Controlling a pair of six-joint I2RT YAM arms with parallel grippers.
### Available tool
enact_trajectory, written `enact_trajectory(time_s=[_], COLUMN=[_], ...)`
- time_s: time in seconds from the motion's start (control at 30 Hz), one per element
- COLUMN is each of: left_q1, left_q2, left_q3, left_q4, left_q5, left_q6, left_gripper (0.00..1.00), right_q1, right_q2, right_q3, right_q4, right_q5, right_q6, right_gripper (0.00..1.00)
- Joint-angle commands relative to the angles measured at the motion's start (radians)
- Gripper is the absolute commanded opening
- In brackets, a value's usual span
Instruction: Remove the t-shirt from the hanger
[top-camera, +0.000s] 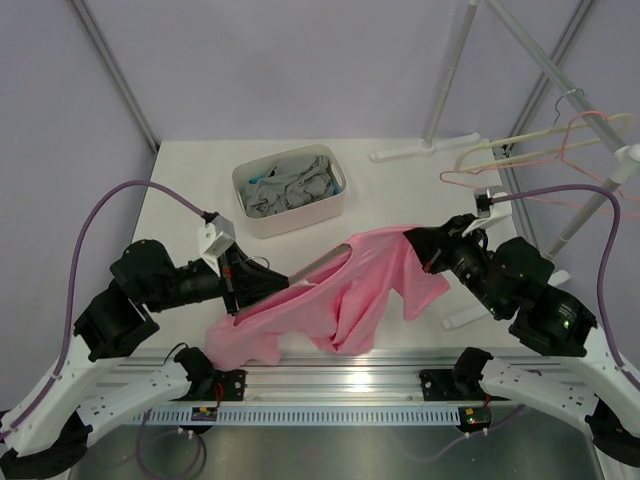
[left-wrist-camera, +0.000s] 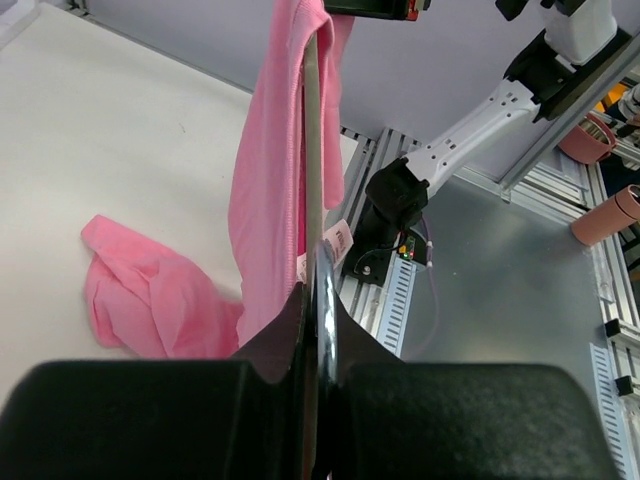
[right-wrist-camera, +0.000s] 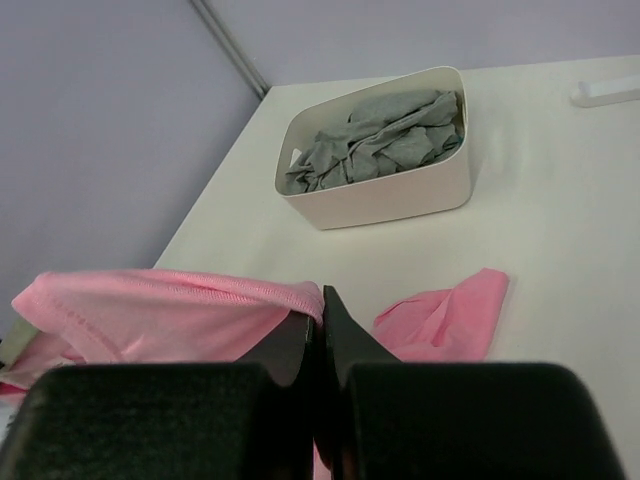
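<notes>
The pink t-shirt hangs over the dark grey-brown hanger, which is held above the table; its lower part bunches on the table near the front edge. My left gripper is shut on the hanger's middle, by its hook. In the left wrist view the hanger runs straight up from the shut gripper, with the t-shirt draped beside it. My right gripper is shut on the t-shirt, beyond the hanger's right end. The right wrist view shows that gripper pinching the t-shirt. The hanger's hook shows at my left gripper.
A white tub of grey clothes stands at the table's back middle, also in the right wrist view. A cream hanger and a thin pink wire hanger hang on a white rack at the back right.
</notes>
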Motion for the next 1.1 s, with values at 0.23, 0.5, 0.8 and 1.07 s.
enact_trajectory(time_s=[0.23,0.5,0.8,1.07], left_q1=[0.002,0.0,0.002,0.002], left_q2=[-0.094,-0.201,-0.243,-0.297], left_q3=[0.133,0.11,0.047,-0.15], left_q4=[-0.151,-0.03,0.153,0.679], left_q5=[-0.157,-0.173,-0.225,-0.282], left_q6=[0.039,-0.022,-0.059,-0.134], left_gripper=[0.0,0.0,0.0,0.0], right_q1=[-0.007,-0.007,-0.007,-0.007], right_q2=[0.093,0.13,0.203,0.335], right_q3=[0.12,0.047,0.029,0.059], right_q4=[-0.005,0.041,0.121,0.183], right_q5=[0.278,0.158,-0.032,-0.303], right_q6=[0.041,0.1,0.031,-0.034], right_gripper=[0.0,0.0,0.0,0.0])
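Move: Both hands already grip: the left the hanger, the right the t-shirt's outer edge. The shirt's middle lies about 9 cm to the right of the left hand and some 8 cm below it, barely ahead; from the right hand, about 9 cm back, 12 cm left and 8 cm below. From the left hand, the hanger's shirt-covered far part is 11 cm right, 6 cm ahead, level; the bin is roughly 42 cm ahead, 3 cm left, 32 cm below. Left hand pulls the hanger some 8 cm up and left, while right drags the pinched shirt left and down. ##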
